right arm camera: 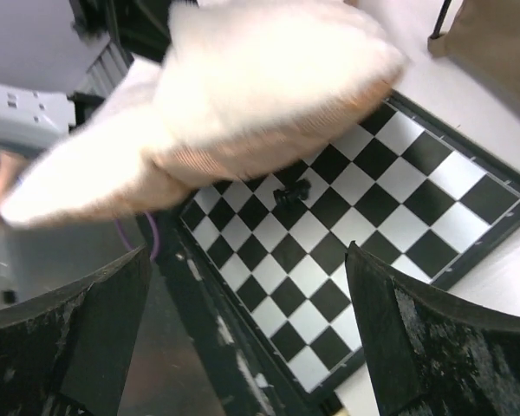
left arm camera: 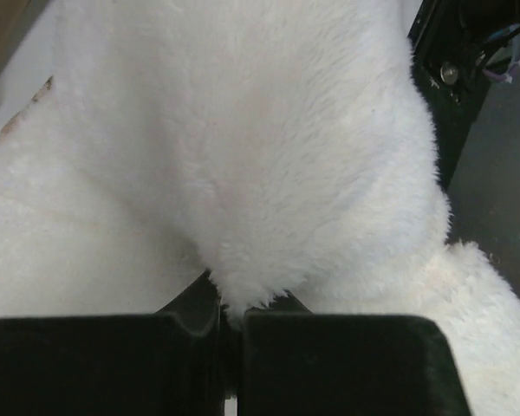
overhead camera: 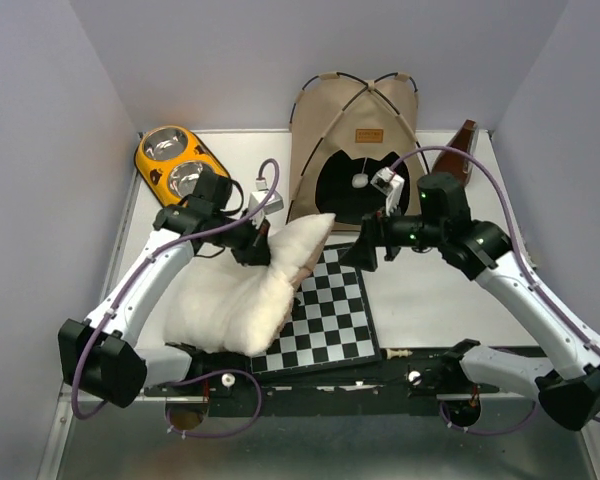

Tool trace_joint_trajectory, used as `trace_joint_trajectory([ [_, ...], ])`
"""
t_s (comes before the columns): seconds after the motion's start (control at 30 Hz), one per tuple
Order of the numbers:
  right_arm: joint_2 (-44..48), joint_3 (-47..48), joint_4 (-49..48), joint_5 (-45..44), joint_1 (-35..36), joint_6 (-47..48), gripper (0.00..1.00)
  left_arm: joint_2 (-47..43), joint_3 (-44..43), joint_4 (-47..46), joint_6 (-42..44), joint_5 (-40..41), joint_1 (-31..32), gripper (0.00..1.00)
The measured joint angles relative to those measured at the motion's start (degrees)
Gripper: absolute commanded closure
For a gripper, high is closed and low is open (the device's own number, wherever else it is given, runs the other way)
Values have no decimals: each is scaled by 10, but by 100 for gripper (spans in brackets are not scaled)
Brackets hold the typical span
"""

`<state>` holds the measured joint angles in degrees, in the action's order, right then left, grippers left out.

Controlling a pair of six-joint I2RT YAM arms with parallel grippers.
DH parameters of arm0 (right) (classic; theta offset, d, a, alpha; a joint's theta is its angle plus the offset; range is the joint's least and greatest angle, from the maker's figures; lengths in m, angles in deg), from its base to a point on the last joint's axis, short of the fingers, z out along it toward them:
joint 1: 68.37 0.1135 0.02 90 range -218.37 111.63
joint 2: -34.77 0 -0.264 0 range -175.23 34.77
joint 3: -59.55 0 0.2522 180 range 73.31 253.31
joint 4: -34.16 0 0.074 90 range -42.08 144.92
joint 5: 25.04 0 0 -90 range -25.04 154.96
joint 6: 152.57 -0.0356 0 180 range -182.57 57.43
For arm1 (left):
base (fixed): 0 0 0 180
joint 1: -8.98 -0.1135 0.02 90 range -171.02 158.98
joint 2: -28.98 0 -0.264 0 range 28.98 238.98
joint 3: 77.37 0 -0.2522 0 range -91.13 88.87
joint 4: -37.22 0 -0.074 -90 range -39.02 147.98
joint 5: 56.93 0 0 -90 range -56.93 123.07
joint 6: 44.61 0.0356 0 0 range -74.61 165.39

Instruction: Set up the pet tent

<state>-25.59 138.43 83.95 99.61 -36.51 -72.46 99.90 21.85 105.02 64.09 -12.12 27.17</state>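
Note:
The pet tent (overhead camera: pixel 355 130) stands at the back centre: tan fabric, two crossing black poles, a brown label, and a white pom-pom (overhead camera: pixel 359 181) hanging in its dark opening. A fluffy white cushion (overhead camera: pixel 245 295) is held up in front of it, left of centre, partly over a chessboard (overhead camera: pixel 332 318). My left gripper (overhead camera: pixel 258 250) is shut on the cushion's upper edge. The left wrist view shows a tuft of the cushion's fur (left arm camera: pixel 243 173) pinched at the left gripper (left arm camera: pixel 230 316). My right gripper (overhead camera: pixel 365 250) hangs open above the board, just before the tent's opening. Nothing lies inside the right gripper (right arm camera: pixel 247 277).
A yellow double pet bowl (overhead camera: pixel 177 163) sits at the back left. A brown object (overhead camera: pixel 460 150) leans at the back right. A black chess piece (right arm camera: pixel 292 192) lies on the chessboard (right arm camera: pixel 373 217), and a pale piece (overhead camera: pixel 398 353) lies off its front right corner. Walls close in three sides.

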Motion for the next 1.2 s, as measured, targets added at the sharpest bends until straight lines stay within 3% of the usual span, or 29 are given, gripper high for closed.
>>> trace_joint_trajectory([
  [0.33, -90, -66, -99, 2, 38, -196, 0, 54, 42, -244, -245, 61, 96, 100],
  [0.4, -101, -69, -111, 1, 51, -211, 8, 62, 42, -277, -270, 69, 108, 100],
  [0.43, -108, -69, -116, -1, 55, -215, 17, 68, 42, -291, -281, 73, 114, 100],
  [0.47, -114, -70, -121, -4, 57, -217, 37, 73, 42, -301, -290, 74, 117, 99],
  [0.53, -128, -70, -125, -13, 57, -212, 99, 80, 43, -315, -303, 78, 119, 63],
  [0.63, -141, -70, -122, -23, 53, -205, 99, 81, 44, -322, -327, 87, 113, 24],
  [0.67, -141, -70, -119, -25, 52, -201, 99, 79, 44, -324, -339, 85, 105, 1],
  [0.8, -108, -73, -89, -49, 36, -194, 99, 0, 110, -354, -418, 51, -4, 1],
  [0.9, -52, -99, -64, -66, 13, -198, 100, -132, 165, -329, -452, 54, -133, 1],
  [1.03, -24, -138, -41, -72, -8, -208, 99, -205, 189, -270, -456, 70, -142, 1],
  [1.2, -63, -146, -24, -72, -25, -216, 99, -128, 268, -196, -478, 131, -141, 1],
])
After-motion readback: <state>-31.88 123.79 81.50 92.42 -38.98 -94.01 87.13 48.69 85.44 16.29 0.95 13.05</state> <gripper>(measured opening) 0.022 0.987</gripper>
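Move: The left hand holds the raised cushion pinched; the board it is being carried over lies about 12 cm to the right, 7 cm back and 19 cm below it. For the open right hand, the cushion's raised right edge is about 12 cm to the left, 1 cm farther out and 6 cm lower. The board is centred some 9 cm left of the right hand, 5 cm back and 26 cm down. The tent stands about 27 cm ahead of the right hand, 3 cm to its right and 10 cm lower. Rightward and a little forward, the left hand carries its pinch of cushion about 9 cm to meet the right hand, which reaches left and down, tilting downward, and pinches the right edge. Left then opens and backs off some 15 cm left, turning counter-clockwise and finally sinking beside the cushion's left part; right keeps its pinch, drawing right and lower. ##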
